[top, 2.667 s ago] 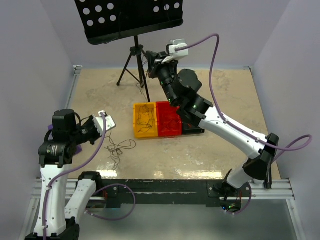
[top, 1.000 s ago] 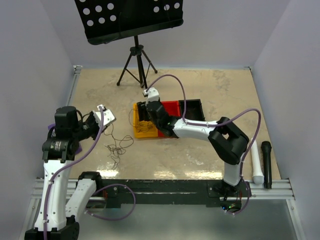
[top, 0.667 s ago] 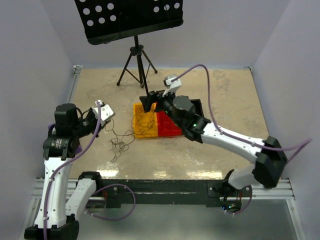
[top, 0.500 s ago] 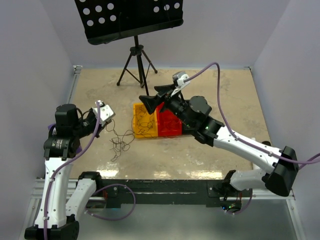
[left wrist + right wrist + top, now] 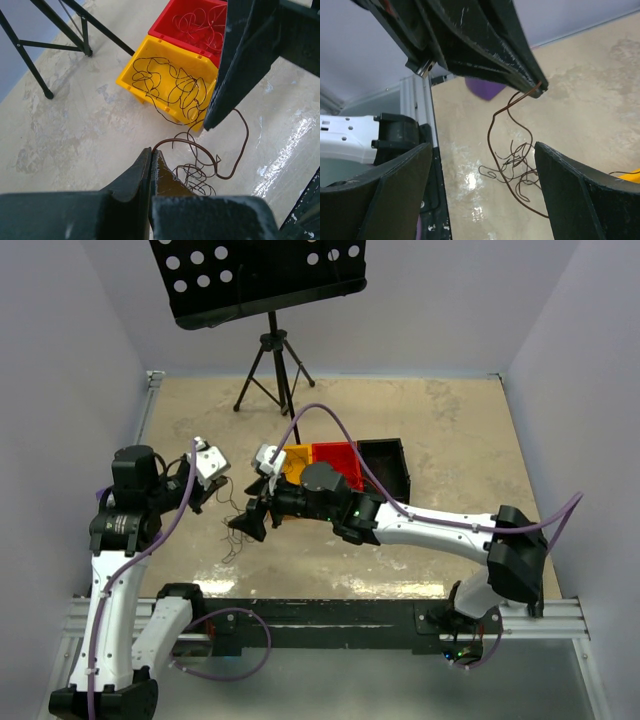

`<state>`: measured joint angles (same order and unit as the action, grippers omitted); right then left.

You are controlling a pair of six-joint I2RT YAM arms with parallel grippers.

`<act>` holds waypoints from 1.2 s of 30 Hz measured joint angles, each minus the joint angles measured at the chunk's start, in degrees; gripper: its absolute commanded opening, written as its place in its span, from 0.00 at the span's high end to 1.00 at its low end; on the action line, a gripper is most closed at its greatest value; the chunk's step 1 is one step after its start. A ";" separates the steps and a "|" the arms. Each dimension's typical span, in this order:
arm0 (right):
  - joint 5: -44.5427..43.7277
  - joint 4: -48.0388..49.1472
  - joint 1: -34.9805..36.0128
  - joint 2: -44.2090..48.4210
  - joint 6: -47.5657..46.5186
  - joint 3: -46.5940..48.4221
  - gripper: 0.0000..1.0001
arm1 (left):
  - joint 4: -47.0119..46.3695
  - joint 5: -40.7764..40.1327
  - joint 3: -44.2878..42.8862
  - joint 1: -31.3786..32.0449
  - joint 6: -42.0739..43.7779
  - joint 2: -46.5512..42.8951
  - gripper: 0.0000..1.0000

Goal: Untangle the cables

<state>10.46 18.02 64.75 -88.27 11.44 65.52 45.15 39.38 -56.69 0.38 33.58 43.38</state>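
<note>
A thin dark-brown cable [image 5: 210, 152] is pinched at one end in my shut left gripper [image 5: 151, 150] and hangs in a loop down to a small tangle [image 5: 196, 179] on the table. My right gripper [image 5: 482, 150] is open, its fingers wide to either side of the hanging cable and just below the left gripper's fingertips [image 5: 532, 85]. From above, the right gripper [image 5: 248, 525] sits close beside the left gripper [image 5: 212, 498], over the tangle [image 5: 232, 542]. More dark cables lie in a yellow bin [image 5: 131, 75], and red ones in a red bin [image 5: 165, 31].
The yellow bin [image 5: 292, 458], the red bin [image 5: 338, 454] and a black bin [image 5: 388, 466] stand in a row mid-table, partly behind the right arm. A tripod music stand [image 5: 272, 350] stands at the back. Walls close in on three sides.
My right arm swung from above the bins down and left to the hanging cable, its jaws now wide. The left gripper stays shut on the cable, hardly moving.
</note>
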 measured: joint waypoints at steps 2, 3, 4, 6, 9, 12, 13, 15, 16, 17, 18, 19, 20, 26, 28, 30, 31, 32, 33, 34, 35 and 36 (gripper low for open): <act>0.72 -0.35 0.46 -1.29 -0.15 0.37 0.15 | -0.11 0.07 0.09 0.00 -0.02 -0.04 1.00; 0.74 -0.37 0.46 -1.60 -0.15 0.55 0.16 | -0.15 0.13 0.15 0.00 -0.02 -0.04 1.00; 0.68 -0.35 0.44 -1.97 -0.11 0.83 0.18 | -0.15 0.28 0.22 0.00 -0.04 -0.04 1.00; 0.61 0.13 0.42 -2.62 0.07 1.73 0.23 | -0.11 0.59 0.26 0.00 -0.04 -0.04 1.00; 0.09 1.25 0.37 -3.65 0.48 3.02 0.42 | -0.09 1.03 0.28 0.00 -0.02 -0.24 1.00; -1.33 2.62 0.37 -4.72 1.05 3.82 0.69 | 0.07 1.55 0.28 0.00 0.02 -0.48 1.00; -1.97 2.84 0.37 -4.96 1.25 3.93 0.79 | 0.26 1.81 0.28 0.00 0.02 -0.55 1.00; -3.04 2.89 0.37 -5.22 1.60 3.96 0.94 | 0.42 2.38 0.28 0.00 0.04 -0.76 1.00; -3.50 2.78 0.37 -5.20 1.64 3.96 1.00 | 0.48 2.58 0.24 0.00 0.02 -0.87 1.00; -4.02 2.84 0.37 -5.16 1.64 3.96 1.00 | 0.55 2.82 0.15 0.00 0.02 -0.96 1.00; -4.90 2.75 0.37 -5.01 1.79 3.96 1.00 | 0.63 3.08 -0.04 0.00 0.02 -1.09 0.95; -5.49 2.51 0.37 -4.79 1.70 3.96 1.00 | 0.66 3.41 -0.31 0.00 0.02 -1.18 0.84; -6.10 2.23 0.37 -4.50 1.64 3.96 1.00 | 0.70 3.69 -0.59 0.00 0.00 -1.27 0.68; -11.54 -1.60 0.26 1.60 0.48 4.35 1.00 | 0.22 2.89 -1.66 0.00 -1.46 -1.29 0.25; -12.92 -3.02 0.09 3.87 -0.22 5.97 1.00 | 0.07 2.05 -1.88 0.00 -2.43 -1.20 0.12; -14.23 -4.22 0.04 5.55 -1.03 8.41 1.00 | 0.24 1.90 -2.84 0.00 -3.17 -0.83 0.05; -14.75 -4.72 0.02 6.21 -1.49 9.62 1.00 | 0.13 1.95 -3.37 0.00 -3.48 -0.66 0.05; -15.39 -5.05 -0.02 6.60 -1.86 10.56 1.00 | 0.04 1.99 -3.72 0.00 -3.58 -0.46 0.04; -15.76 -5.57 -0.09 6.99 -2.29 11.76 1.00 | -0.15 2.21 -3.91 0.00 -3.74 -0.28 0.04; -16.11 -6.14 -0.22 7.30 -2.67 12.90 1.00 | -0.15 2.62 -3.96 0.00 -3.78 -0.15 0.04; -16.55 -6.82 -0.26 7.48 -3.06 13.94 1.00 | 0.07 3.21 -3.93 0.00 -3.76 -0.11 0.04; -16.92 -7.43 -0.26 7.61 -3.41 14.95 1.00 | 0.07 4.07 -3.74 0.00 -3.72 -0.02 0.04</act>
<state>-6.46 10.59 64.49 -80.66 8.03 80.47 45.21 43.44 -60.42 0.38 29.87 43.35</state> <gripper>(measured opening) 0.014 0.956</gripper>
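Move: The brown cable, still pinched in the left hand's shut fingers, passes between the open right fingers; the stretch to grip is about 2 cm ahead and 2 cm left of the right hand, at its height. From the left hand that stretch is some 3 cm back, 1 cm right and 2 cm lower. The yellow bin lies roughly 16 cm ahead, 8 cm right and 22 cm below the right hand, the red bin 11 cm farther right. Easing about 2 cm left and forward, the right hand shuts its fingers on the brown cable just beyond the left fingertips. The left hand then opens wide and lets go, rising about 3 cm, while the right carries the cable some 16 cm up and 7 cm to the right, tips tilting up and swinging clockwise. ##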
